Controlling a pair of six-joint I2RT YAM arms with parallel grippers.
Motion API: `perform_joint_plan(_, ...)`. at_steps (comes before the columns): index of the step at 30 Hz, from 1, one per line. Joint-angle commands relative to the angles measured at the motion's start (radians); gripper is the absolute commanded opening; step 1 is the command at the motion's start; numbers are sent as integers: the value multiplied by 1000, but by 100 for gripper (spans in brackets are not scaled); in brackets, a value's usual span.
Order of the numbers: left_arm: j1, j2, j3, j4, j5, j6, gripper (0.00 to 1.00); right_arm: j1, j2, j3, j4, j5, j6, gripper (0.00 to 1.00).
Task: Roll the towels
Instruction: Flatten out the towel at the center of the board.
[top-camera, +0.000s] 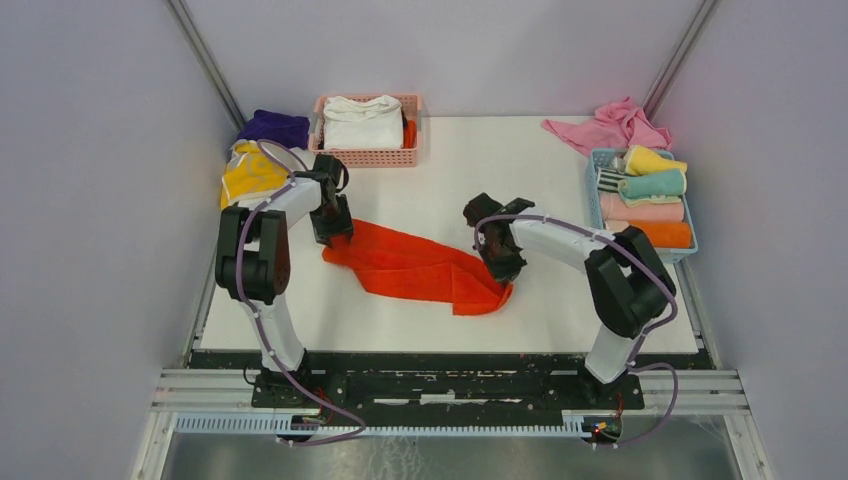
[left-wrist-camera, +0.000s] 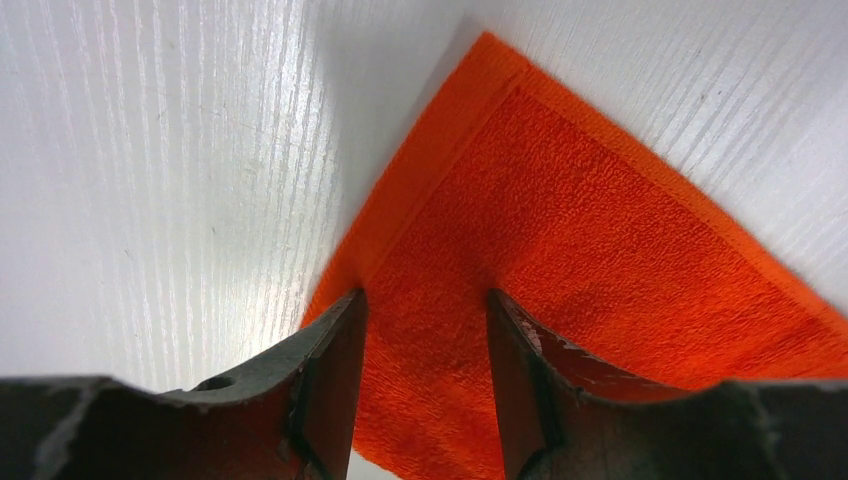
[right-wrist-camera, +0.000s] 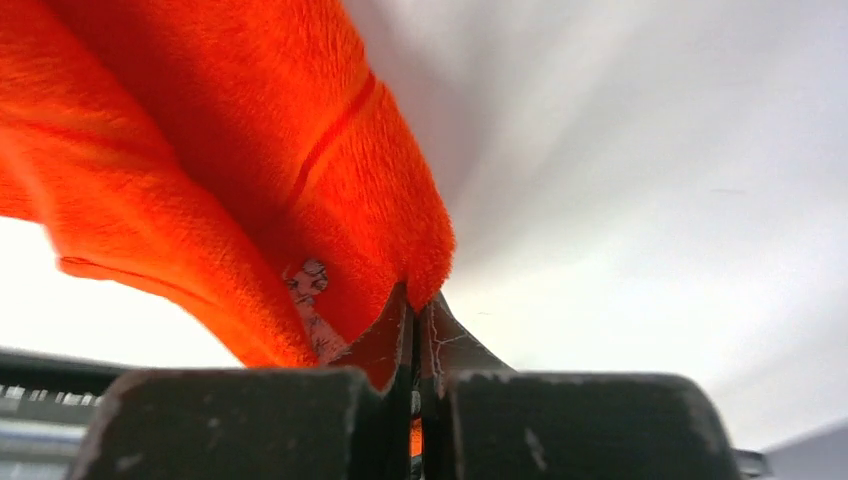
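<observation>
An orange-red towel (top-camera: 415, 265) lies spread and creased across the middle of the white table. My left gripper (top-camera: 332, 232) hangs over the towel's far-left corner. In the left wrist view that gripper (left-wrist-camera: 425, 300) is open, and the towel (left-wrist-camera: 560, 230) lies flat under the gap between its fingers. My right gripper (top-camera: 500, 268) is at the towel's near-right end. In the right wrist view the gripper (right-wrist-camera: 420, 295) is shut on the towel's (right-wrist-camera: 250, 150) edge, and the cloth folds up and to the left from the pinch.
A pink basket (top-camera: 365, 157) holding white cloth stands at the back. Purple (top-camera: 275, 127) and yellow (top-camera: 252, 172) towels lie at the back left. A loose pink cloth (top-camera: 610, 125) lies at the back right. A blue basket (top-camera: 596, 195) on the right edge holds several rolled towels (top-camera: 650, 185).
</observation>
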Motion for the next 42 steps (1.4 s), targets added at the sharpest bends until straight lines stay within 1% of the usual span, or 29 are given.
perform_joint_plan(1, -1, -10, 11, -10, -10, 43, 54, -1, -172, 190, -94, 479, -38, 1)
perform_joint_plan(2, -1, -12, 11, -10, -11, 43, 54, 7, -209, 205, -80, 546, -48, 1)
perform_joint_plan(3, -1, -14, 10, -11, -13, 43, 54, 15, -246, 208, -57, 556, -73, 1)
perform_joint_plan(5, -1, -15, 9, -12, -13, 44, 54, 32, -298, 192, -16, 500, -125, 3)
perform_joint_plan(6, -2, -17, 8, -13, -14, 44, 54, 39, -313, 178, -6, 442, -142, 6)
perform_joint_plan(8, -2, -18, 5, -13, -15, 44, 54, 43, -324, 141, -4, 285, -164, 20)
perform_joint_plan(12, -1, -18, 4, -18, -21, 45, 54, 44, -313, 65, -31, 20, -153, 41)
perform_joint_plan(13, -2, -20, 4, -20, -24, 45, 54, 44, -324, 41, -19, -9, -141, 45)
perform_joint_plan(15, -1, -23, 4, -21, -30, 45, 54, 39, -357, -1, 2, -16, -120, 52)
perform_joint_plan(17, -1, -27, 3, -21, -33, 45, 54, 8, -379, -15, 9, -10, -106, 53)
perform_joint_plan(19, -2, -28, 5, -21, -33, 46, 54, -67, -385, -11, 17, -28, -95, 54)
perform_joint_plan(23, -1, -26, 8, -24, -33, 48, 54, -189, -340, -1, 51, -66, -70, 53)
perform_joint_plan(25, -2, -27, 8, -25, -33, 49, 54, -198, -296, 24, 35, -102, -76, 53)
perform_joint_plan(27, -2, -26, 8, -24, -30, 50, 54, -197, -281, 11, 61, -194, -82, 54)
perform_joint_plan(28, -2, -25, 9, -24, -29, 51, 54, -198, -282, -3, 78, -223, -78, 56)
perform_joint_plan(30, -2, -25, 11, -24, -28, 52, 54, -202, -280, -32, 108, -236, -60, 62)
perform_joint_plan(32, -1, -22, 12, -24, -25, 52, 55, -236, -267, -68, 153, -270, -21, 62)
perform_joint_plan(35, -2, -19, 14, -24, -18, 51, 55, -314, -220, -117, 243, -376, 49, 61)
perform_joint_plan(38, -2, -20, 15, -24, -17, 51, 54, -341, -165, -131, 320, -469, 98, 62)
perform_joint_plan(42, -2, -19, 15, -25, -17, 52, 54, -372, -76, -128, 381, -514, 139, 63)
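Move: The right gripper already pinches the red towel's right end, some 2 cm off the table; the towel's middle lies about 17 cm to its left and 5 cm ahead. The blue basket stands roughly 27 cm to the right and 20 cm ahead of this hand. From the left gripper, half open on the towel's left end, the towel's middle is about 15 cm to the right and 8 cm back. Keep the left gripper planted on the towel's left end, fingers half open. Flick the pinched right end forward and up about 15 cm, fingertips swinging outward, then draw back and down while opening to let go. Sidestep briefly right, then lower the open right gripper beside the towel's right edge, rolling its left side up and turning clockwise about 20 degrees. ##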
